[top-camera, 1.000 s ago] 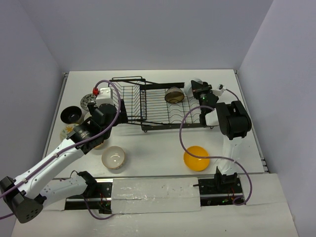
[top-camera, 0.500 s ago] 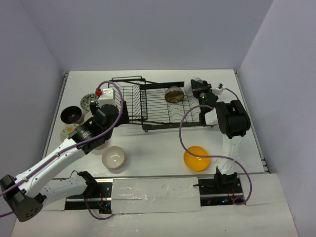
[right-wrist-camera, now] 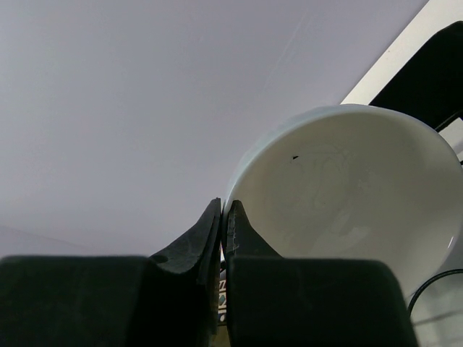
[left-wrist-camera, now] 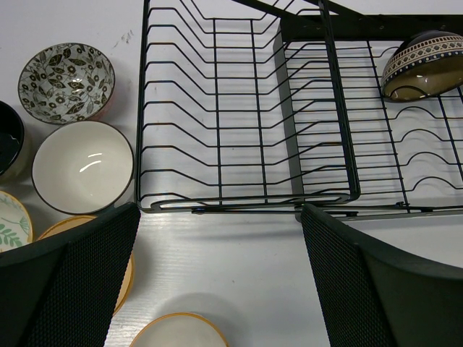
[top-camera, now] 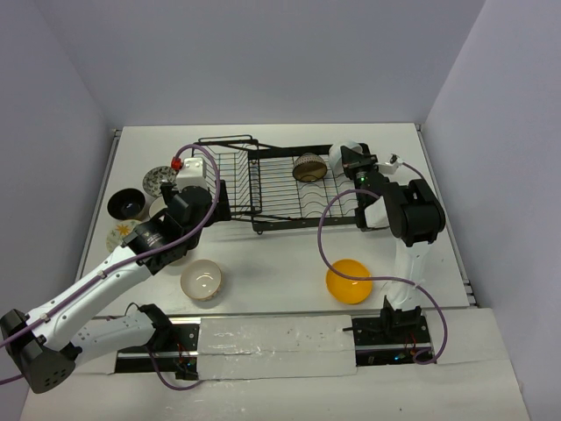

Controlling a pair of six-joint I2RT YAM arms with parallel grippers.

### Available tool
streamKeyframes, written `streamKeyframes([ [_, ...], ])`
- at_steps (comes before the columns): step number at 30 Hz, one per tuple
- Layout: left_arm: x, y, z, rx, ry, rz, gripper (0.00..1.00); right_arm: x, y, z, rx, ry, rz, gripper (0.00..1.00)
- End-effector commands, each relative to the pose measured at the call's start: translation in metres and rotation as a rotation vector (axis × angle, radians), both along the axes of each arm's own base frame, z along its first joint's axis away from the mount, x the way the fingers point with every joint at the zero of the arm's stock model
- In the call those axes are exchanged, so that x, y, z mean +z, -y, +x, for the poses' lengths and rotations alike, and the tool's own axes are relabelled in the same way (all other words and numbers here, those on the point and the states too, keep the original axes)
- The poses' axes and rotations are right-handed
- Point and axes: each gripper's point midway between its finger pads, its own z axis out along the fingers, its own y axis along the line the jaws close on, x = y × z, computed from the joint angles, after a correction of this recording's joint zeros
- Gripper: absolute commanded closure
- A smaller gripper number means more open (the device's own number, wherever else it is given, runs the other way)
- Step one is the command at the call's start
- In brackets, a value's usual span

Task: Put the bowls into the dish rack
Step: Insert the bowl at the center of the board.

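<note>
The black wire dish rack (top-camera: 263,189) stands at the table's middle back, seen from above in the left wrist view as the dish rack (left-wrist-camera: 246,108). A brown patterned bowl (top-camera: 308,167) leans on edge in it. My right gripper (top-camera: 351,160) is shut on the rim of a white bowl (right-wrist-camera: 347,188), held at the rack's right end. My left gripper (left-wrist-camera: 221,211) hovers open over the rack's near left edge, holding nothing. On the table lie an orange-yellow bowl (top-camera: 349,281) and a cream bowl (top-camera: 202,280).
Left of the rack lie a floral bowl (left-wrist-camera: 66,72), a white bowl (left-wrist-camera: 83,166), a black bowl (top-camera: 128,204) and a tan bowl (left-wrist-camera: 124,271) partly under my left finger. Purple cables loop from both arms. Walls close in the table on three sides.
My right gripper has kept the white bowl at the rack's right end, barely moving. My left gripper has barely moved by the rack's left end.
</note>
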Motion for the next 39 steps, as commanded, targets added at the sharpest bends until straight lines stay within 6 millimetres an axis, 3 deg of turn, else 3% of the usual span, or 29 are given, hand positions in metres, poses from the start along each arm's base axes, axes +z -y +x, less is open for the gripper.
streamKeyframes([
  [1, 0.005, 0.003, 0.002, -0.008, 0.021, -0.004, 0.01, 0.070, 0.005, -0.023, -0.005, 0.303, 0.003, 1.00],
  [5, 0.006, 0.003, 0.001, -0.011, 0.022, -0.007, 0.01, 0.067, 0.001, -0.024, 0.012, 0.296, 0.003, 1.00],
  [9, 0.007, 0.003, 0.001, -0.011, 0.025, -0.012, 0.01, 0.065, -0.001, -0.027, 0.018, 0.288, 0.000, 0.90],
  [20, 0.010, 0.005, -0.002, -0.025, 0.029, -0.020, 0.01, 0.065, -0.004, -0.035, 0.027, 0.281, -0.011, 0.86],
  [28, 0.012, 0.007, -0.003, -0.034, 0.032, -0.029, 0.01, 0.062, -0.005, -0.040, 0.034, 0.269, -0.013, 0.75],
  [39, 0.014, 0.007, -0.004, -0.039, 0.035, -0.033, 0.01, 0.068, -0.011, -0.047, 0.055, 0.281, -0.024, 0.49],
])
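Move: The white bowl is still pinched by its rim in the right fingers, its middle about 3 cm ahead of the right hand, 1 cm left and 4 cm below. The brown patterned bowl stands roughly 10 cm left and 1 cm ahead, some 7 cm lower; the rack's far right corner lies about 5 cm ahead, 5 cm right and 7 cm down. From the left hand, the white bowl is some 20 cm ahead, 37 cm right and 12 cm below. Down and back goes the right hand, sinking about 4 cm and drawing back some 3 cm, with a small drift left. It creeps back first as the shut fingers loosen their pinch, then drops faster beneath the white bowl's raised rim while they open to about half and the hand tips down a few degrees, letting go of the bowl in the rack. ##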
